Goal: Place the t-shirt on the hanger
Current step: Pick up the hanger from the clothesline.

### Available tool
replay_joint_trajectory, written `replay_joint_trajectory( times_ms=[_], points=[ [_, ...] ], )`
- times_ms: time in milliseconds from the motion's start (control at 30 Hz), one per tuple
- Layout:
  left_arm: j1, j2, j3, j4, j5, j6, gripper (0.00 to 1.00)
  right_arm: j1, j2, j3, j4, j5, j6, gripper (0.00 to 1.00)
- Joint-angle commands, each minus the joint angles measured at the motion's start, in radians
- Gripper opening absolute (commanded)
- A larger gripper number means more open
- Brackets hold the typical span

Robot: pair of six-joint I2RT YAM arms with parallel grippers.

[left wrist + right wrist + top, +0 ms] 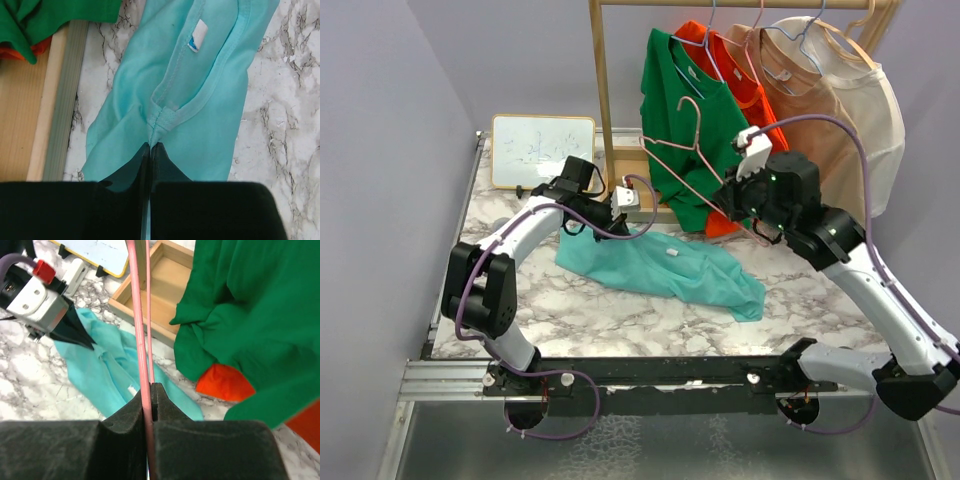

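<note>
The teal t-shirt (665, 265) lies crumpled on the marble table, its white tag (198, 35) face up inside the collar. My left gripper (608, 222) is shut on the collar seam (150, 145) well in from the shirt's left end. My right gripper (728, 205) is shut on the pink wire hanger (698, 128) and holds it tilted above the shirt's far edge, hook upward, in front of the green shirt. In the right wrist view the hanger's wire (139, 315) runs up from my shut jaws (151, 387), with the t-shirt (105, 370) and the left gripper (75, 335) beyond.
A wooden clothes rack (603, 90) stands at the back with a green shirt (675, 110), an orange-red shirt (745, 90) and beige shirts (820, 110) on hangers. Its wooden base (145, 295) lies close behind the t-shirt. A small whiteboard (542, 150) leans at the back left.
</note>
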Motion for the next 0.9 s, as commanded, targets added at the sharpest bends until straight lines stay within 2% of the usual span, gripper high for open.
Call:
replay_joint_trajectory(
  times_ms=[0,333,633,867],
  points=[
    [0.023,-0.022,0.047,-0.051,-0.007,0.039,0.0,0.007,-0.091,0.008,-0.133,-0.048,0.034,0.01],
    [0.075,-0.014,0.059,-0.053,-0.026,0.081,0.0,0.006,-0.095,-0.014,-0.294,-0.193,0.016,0.01],
    [0.075,-0.002,0.054,-0.061,-0.02,0.083,0.0,0.007,-0.086,-0.053,-0.346,-0.336,-0.04,0.01],
    [0.075,0.01,0.054,-0.061,-0.017,0.072,0.0,0.006,-0.083,-0.051,-0.365,-0.362,-0.06,0.01]
  ],
)
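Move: The t-shirt's neck opening, around its tag, is the place the hanger is being brought to. It lies some 11 cm left, 3 cm ahead and about 25 cm below the right hand, which already holds the pink hanger. The green shirt hangs roughly 13 cm ahead, 7 cm left and about level; the wooden box sits 21 cm ahead, 20 cm left and 31 cm down. From the left hand, pinching the collar, the opening is about 15 cm right, 3 cm back and 8 cm lower. The pink hanger, still pinched by its bottom bar in the right fingers, is drawn back about 10 cm from the green shirt, nearly level at first, then also sinking some 5 cm, as the wrist tips down about 20 degrees and turns counter-clockwise, swinging the free corner over the t-shirt. The left hand keeps its pinch on the collar and pulls it a little left and forward, then holds. ##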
